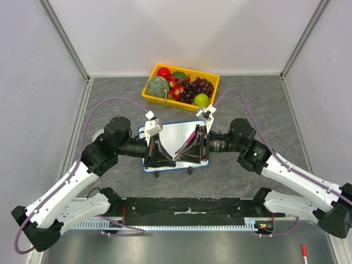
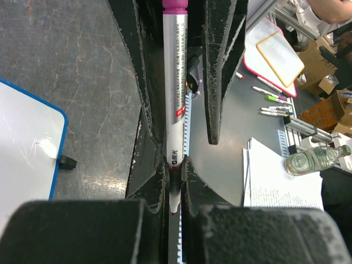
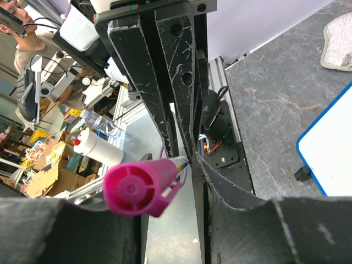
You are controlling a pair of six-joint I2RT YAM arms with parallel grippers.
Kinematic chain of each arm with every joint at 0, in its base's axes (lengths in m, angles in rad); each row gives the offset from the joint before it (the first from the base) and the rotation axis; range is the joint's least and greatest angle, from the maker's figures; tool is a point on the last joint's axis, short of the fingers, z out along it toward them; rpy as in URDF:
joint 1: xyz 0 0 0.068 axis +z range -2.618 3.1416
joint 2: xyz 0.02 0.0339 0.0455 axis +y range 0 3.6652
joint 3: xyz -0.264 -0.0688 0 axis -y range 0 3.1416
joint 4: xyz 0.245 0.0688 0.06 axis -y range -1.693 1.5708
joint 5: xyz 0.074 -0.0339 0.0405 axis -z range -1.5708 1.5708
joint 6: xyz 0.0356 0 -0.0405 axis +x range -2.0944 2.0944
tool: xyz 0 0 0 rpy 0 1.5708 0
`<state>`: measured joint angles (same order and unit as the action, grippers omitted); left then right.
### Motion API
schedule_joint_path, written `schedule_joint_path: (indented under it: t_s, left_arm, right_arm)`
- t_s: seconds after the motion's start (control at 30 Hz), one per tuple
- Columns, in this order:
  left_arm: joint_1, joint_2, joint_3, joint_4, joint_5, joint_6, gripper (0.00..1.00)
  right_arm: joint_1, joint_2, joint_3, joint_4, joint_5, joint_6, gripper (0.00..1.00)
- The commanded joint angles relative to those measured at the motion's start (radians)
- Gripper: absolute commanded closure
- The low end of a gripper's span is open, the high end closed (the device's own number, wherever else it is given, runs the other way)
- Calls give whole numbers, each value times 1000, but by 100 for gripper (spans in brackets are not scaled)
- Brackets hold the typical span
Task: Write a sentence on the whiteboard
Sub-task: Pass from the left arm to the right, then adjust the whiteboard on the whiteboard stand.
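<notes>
The whiteboard lies flat on the grey table under both grippers, and its blue rim also shows in the left wrist view and the right wrist view. The board surface that shows is blank, and the sentence is not yet written. A white marker with a magenta cap slants above the board. My left gripper is shut on the marker's barrel near its tapered end. From the opposite side, my right gripper straddles the cap end, open, with a gap on one side.
A yellow fruit basket stands just behind the board. The arms' black base rail runs along the near edge. A red pen lies at the bottom right. Grey walls close the back and both sides.
</notes>
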<state>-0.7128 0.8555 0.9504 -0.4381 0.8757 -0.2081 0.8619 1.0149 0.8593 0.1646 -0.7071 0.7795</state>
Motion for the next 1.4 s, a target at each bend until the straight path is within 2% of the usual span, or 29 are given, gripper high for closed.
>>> schedule_joint_path:
  t_s: [0.0,0.07,0.13,0.2,0.23,0.37,0.43,0.5,0.63,0.73,0.9,1.0,1.37]
  left_arm:
    - [3,4,-7,36,37,9,98]
    - [3,5,-7,39,40,9,98]
    - [3,5,-9,42,42,7,98]
    - [3,5,-10,42,42,7,98]
    - [3,5,-13,42,42,6,98]
    - [3,1,-22,42,36,3,98]
    - [3,1,-28,42,17,-5,78]
    - [3,-16,-41,45,-23,-17,49]
    - [3,-55,-73,48,-194,-69,18]
    - [4,-55,-90,47,-331,-112,2]
    - [29,37,-90,35,-432,-158,0]
    - [93,80,-94,21,-465,-178,0]
    - [623,50,-214,-7,-345,-246,0]
  right_arm:
    - [0,-22,3,26,-9,3,59]
    - [0,-18,3,23,-17,3,66]
    - [0,-12,7,4,-19,-9,79]
    - [0,-10,9,-22,-12,-19,96]
    - [2,-13,7,-25,-9,-23,100]
    - [0,-36,6,-62,41,-43,100]
    - [0,-51,4,-83,73,-62,100]
    - [0,-67,-3,-100,115,-74,100]
    - [0,-94,-23,-154,217,-98,100]
    - [-1,-122,-48,-210,322,-114,100]
    - [-1,-171,-71,-310,498,-155,100]
    - [-3,-193,-75,-353,570,-175,100]
    - [-66,-205,-77,-376,588,-256,100]
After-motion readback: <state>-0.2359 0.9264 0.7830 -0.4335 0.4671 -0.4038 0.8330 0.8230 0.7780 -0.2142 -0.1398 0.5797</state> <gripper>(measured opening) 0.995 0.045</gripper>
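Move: The marker is already pinched near its writing end by the left fingers; its middle lies about 3 cm ahead, 3 cm right and 2 cm above the left hand. The right hand's half-open fingers already straddle the shaft, with the marker's middle only some 1 cm ahead, 1 cm right and 1 cm above them. The whiteboard's middle lies roughly 14 cm ahead, 3 cm left and 30 cm below the right hand, the fruit basket about 40 cm straight ahead, 28 cm below. The marker is gripped by the right fingers, which close on its shaft while both hands stay nearly still; only then do the left fingers open wide and let go of the writing end. The left hand leaves forward, left and down, swinging counter-clockwise about 50 degrees, while the right carries the marker some 7 cm each forward, right and down, turning clockwise and tipping its fingers down. ##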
